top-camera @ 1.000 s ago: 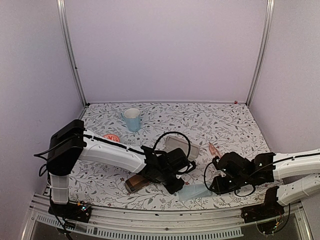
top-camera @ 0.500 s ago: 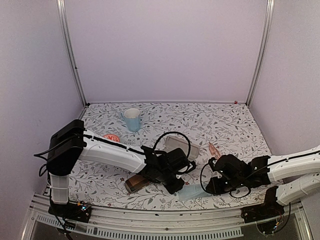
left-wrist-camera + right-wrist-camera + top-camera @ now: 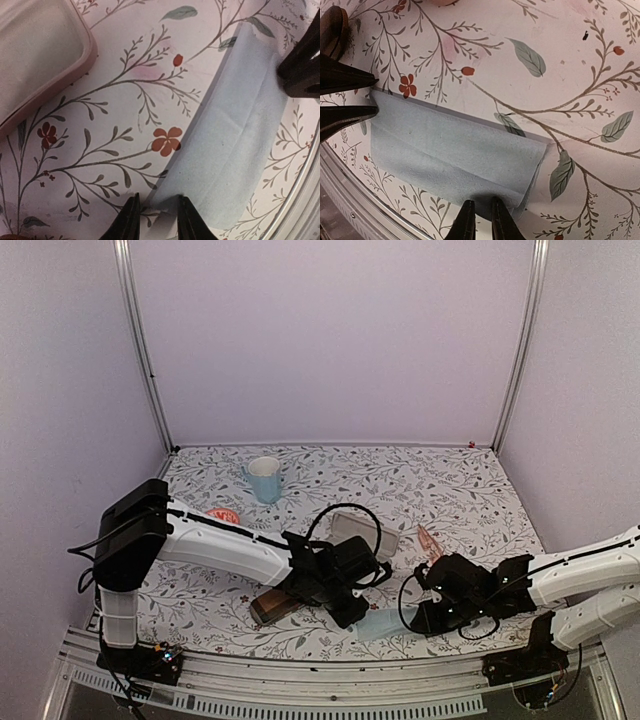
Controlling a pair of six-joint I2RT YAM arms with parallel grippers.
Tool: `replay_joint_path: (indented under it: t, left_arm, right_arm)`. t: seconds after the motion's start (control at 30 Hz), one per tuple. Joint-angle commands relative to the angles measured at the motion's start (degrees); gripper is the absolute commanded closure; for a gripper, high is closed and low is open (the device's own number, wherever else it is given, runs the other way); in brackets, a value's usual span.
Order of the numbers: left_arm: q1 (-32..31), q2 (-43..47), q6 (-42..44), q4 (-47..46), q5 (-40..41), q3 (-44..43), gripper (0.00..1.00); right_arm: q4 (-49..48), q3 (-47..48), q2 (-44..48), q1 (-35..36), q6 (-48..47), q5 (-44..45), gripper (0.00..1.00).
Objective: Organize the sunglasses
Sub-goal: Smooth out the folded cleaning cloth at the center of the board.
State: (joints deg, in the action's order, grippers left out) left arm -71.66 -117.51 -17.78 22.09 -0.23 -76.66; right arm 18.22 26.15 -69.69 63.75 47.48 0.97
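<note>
A folded pale blue cloth [image 3: 385, 623] lies flat near the table's front edge, stretched between both arms. My left gripper [image 3: 156, 200] is part open just over the cloth's [image 3: 235, 135] near-left corner. My right gripper [image 3: 480, 202] is shut on the folded edge at the other end of the cloth [image 3: 450, 150]. In the top view the left gripper [image 3: 352, 615] and right gripper [image 3: 425, 618] face each other across it. A pinkish-tan pair of sunglasses [image 3: 427, 537] lies behind the right gripper, small and partly hidden.
An open pink case [image 3: 355, 533] sits behind the left wrist, its rim [image 3: 92, 52] close to the cloth. A brown case [image 3: 275, 605] lies under the left arm. A blue mug [image 3: 265, 478] stands at the back left. The table's metal front rail [image 3: 350, 200] runs just beside the cloth.
My right gripper has slid left and toward the front edge, and its jaws have closed on the cloth's fold. The left gripper and the cloth have stayed put.
</note>
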Motion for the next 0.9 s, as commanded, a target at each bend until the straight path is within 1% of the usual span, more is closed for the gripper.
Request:
replay_joint_path:
  t: [0.0, 0.27, 0.4, 0.43, 0.5, 0.63, 0.73, 0.87]
  left_arm:
    - [-1.1, -2.8, 0.2, 2.4, -1.5, 0.6, 0.72]
    - [-1.1, -2.9, 0.2, 2.5, -1.4, 1.1, 0.73]
    - [-1.1, -2.7, 0.4, 2.7, -1.2, 1.1, 0.73]
    - [-1.1, -2.7, 0.4, 2.6, -1.1, 1.1, 0.73]
    - [-1.0, -2.4, 0.7, 2.6, -1.1, 1.2, 0.73]
    - [-0.2, -0.6, 1.3, 1.4, -2.1, 2.3, 0.73]
    - [1.2, 2.0, 1.6, -2.4, -7.0, 4.9, 0.72]
    - [4.3, 4.2, 0.6, -7.6, -15.7, 8.3, 0.67]
  right_arm:
    - [2.8, -0.2, 0.1, 0.3, 0.9, 0.2, 0.87]
    - [7.4, 1.3, 1.4, 0.3, 1.3, 2.3, 0.86]
    - [8.8, 2.9, 1.7, 0.4, 1.0, 3.3, 0.82]
    - [8.8, 3.3, 2.2, 0.3, 0.8, 3.5, 0.77]
    - [9.1, 4.1, 3.4, 0.3, 0.4, 4.0, 0.72]
    - [9.4, 4.8, 5.8, -1.6, -1.0, 4.2, 0.66]
    - [9.2, 4.4, 6.5, -4.4, -3.3, 3.5, 0.64]
    - [7.3, 3.9, 6.8, -8.3, -6.8, 1.3, 0.63]
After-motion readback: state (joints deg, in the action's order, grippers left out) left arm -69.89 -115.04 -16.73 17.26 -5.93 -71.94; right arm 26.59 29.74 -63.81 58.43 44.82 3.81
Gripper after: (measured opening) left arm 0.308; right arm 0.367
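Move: The folded cleaning cloth lies just under both hands: its middle is about 6 cm left of the right hand, 1 cm ahead and 1 cm below. The open tray stands roughly 21 cm ahead of the right hand and 10 cm left, the clear glasses about 21 cm ahead and 4 cm right. From the left hand the cloth's middle lies some 8 cm right, level with it and 1 cm below. The right fingers drag the cloth's end about 2 cm right, then open and lift off forward some 4 cm. ##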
